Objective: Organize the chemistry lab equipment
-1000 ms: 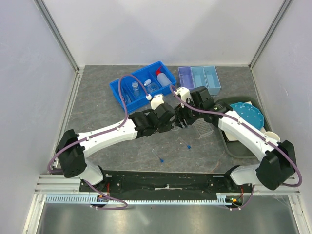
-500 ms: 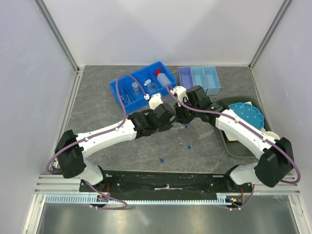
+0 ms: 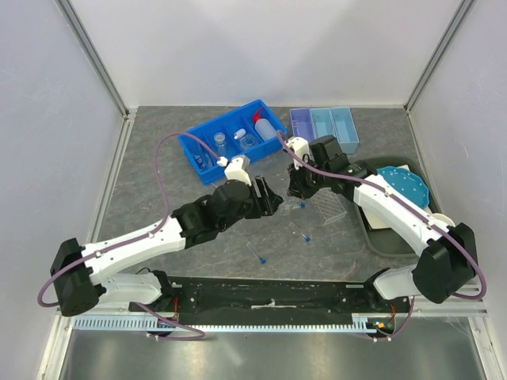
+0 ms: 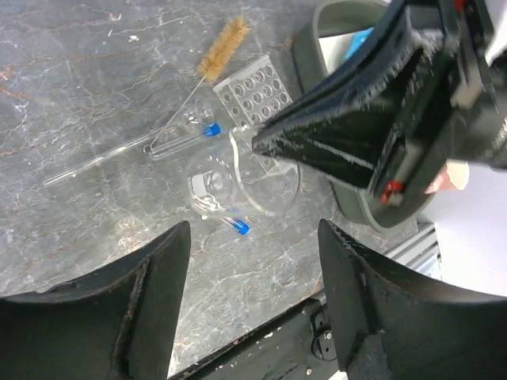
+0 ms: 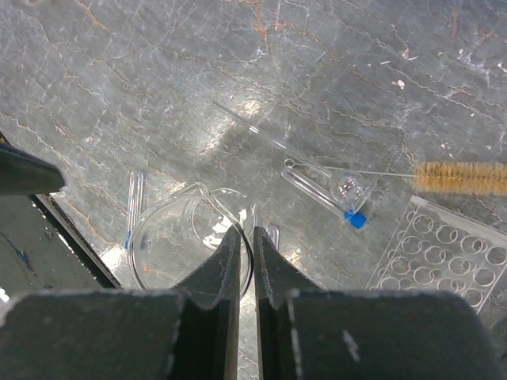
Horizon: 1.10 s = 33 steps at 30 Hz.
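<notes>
A clear glass beaker (image 5: 166, 245) hangs just above the table, and my right gripper (image 5: 246, 231) is shut on its rim wall. In the left wrist view the same beaker (image 4: 210, 186) shows under the right gripper's black fingers (image 4: 348, 134). My left gripper (image 4: 253, 226) stands open and holds nothing, a short way back from the beaker. Blue-capped test tubes (image 3: 299, 232) (image 3: 257, 253) lie loose on the table. Another tube (image 5: 329, 190) lies beside a thin glass rod (image 5: 253, 131). The clear tube rack (image 3: 331, 207) and a tan bristle brush (image 5: 459, 178) lie to the right.
A blue bin (image 3: 192, 150) at the back holds small flasks and the red-capped squeeze bottle (image 3: 268, 127). A lavender and blue divided tray (image 3: 323, 127) stands beside it. At right are a dark tray (image 3: 380, 233), a teal dotted plate (image 3: 402, 186) and a pale pink cup (image 3: 440, 226).
My right gripper has shut on the beaker's rim. My left gripper has opened, let go of it and risen a little.
</notes>
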Each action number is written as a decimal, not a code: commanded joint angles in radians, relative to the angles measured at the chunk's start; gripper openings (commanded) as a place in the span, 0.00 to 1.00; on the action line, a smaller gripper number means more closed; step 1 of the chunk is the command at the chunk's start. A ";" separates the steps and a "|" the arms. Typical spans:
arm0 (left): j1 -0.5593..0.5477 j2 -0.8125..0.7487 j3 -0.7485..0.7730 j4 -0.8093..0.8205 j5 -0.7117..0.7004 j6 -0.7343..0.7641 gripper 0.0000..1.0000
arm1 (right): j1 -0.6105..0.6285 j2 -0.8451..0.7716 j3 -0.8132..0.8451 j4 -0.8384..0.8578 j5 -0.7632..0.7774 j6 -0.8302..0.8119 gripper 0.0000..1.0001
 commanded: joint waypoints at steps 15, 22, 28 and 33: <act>0.538 -0.342 0.014 -0.252 0.510 0.801 1.00 | -0.329 0.357 0.569 0.070 0.051 -0.098 0.03; 0.546 -0.387 -0.136 -0.192 0.385 0.878 1.00 | -0.332 0.627 0.818 0.102 0.127 -0.119 0.05; 0.548 -0.416 -0.181 -0.183 0.361 0.881 0.99 | -0.331 0.810 0.984 0.104 0.185 -0.124 0.06; 0.549 -0.463 -0.198 -0.177 0.303 0.895 0.99 | -0.332 0.865 0.995 0.104 0.219 -0.145 0.06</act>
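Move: The right hand already holds the glass beaker by its rim; the purple bin it is taken to lies about 28 cm ahead, 7 cm right and 12 cm lower. The nearer light-blue bin is some 9 cm to the right of the purple one; the wash bottle in the blue tray stands about 14 cm to its left and 2 cm farther out. From the empty left hand, the purple bin is about 32 cm ahead, 12 cm right and 16 cm below. Right hand carries the beaker some 30 cm forward over the purple bin; left opens wider, backing off leftward. ##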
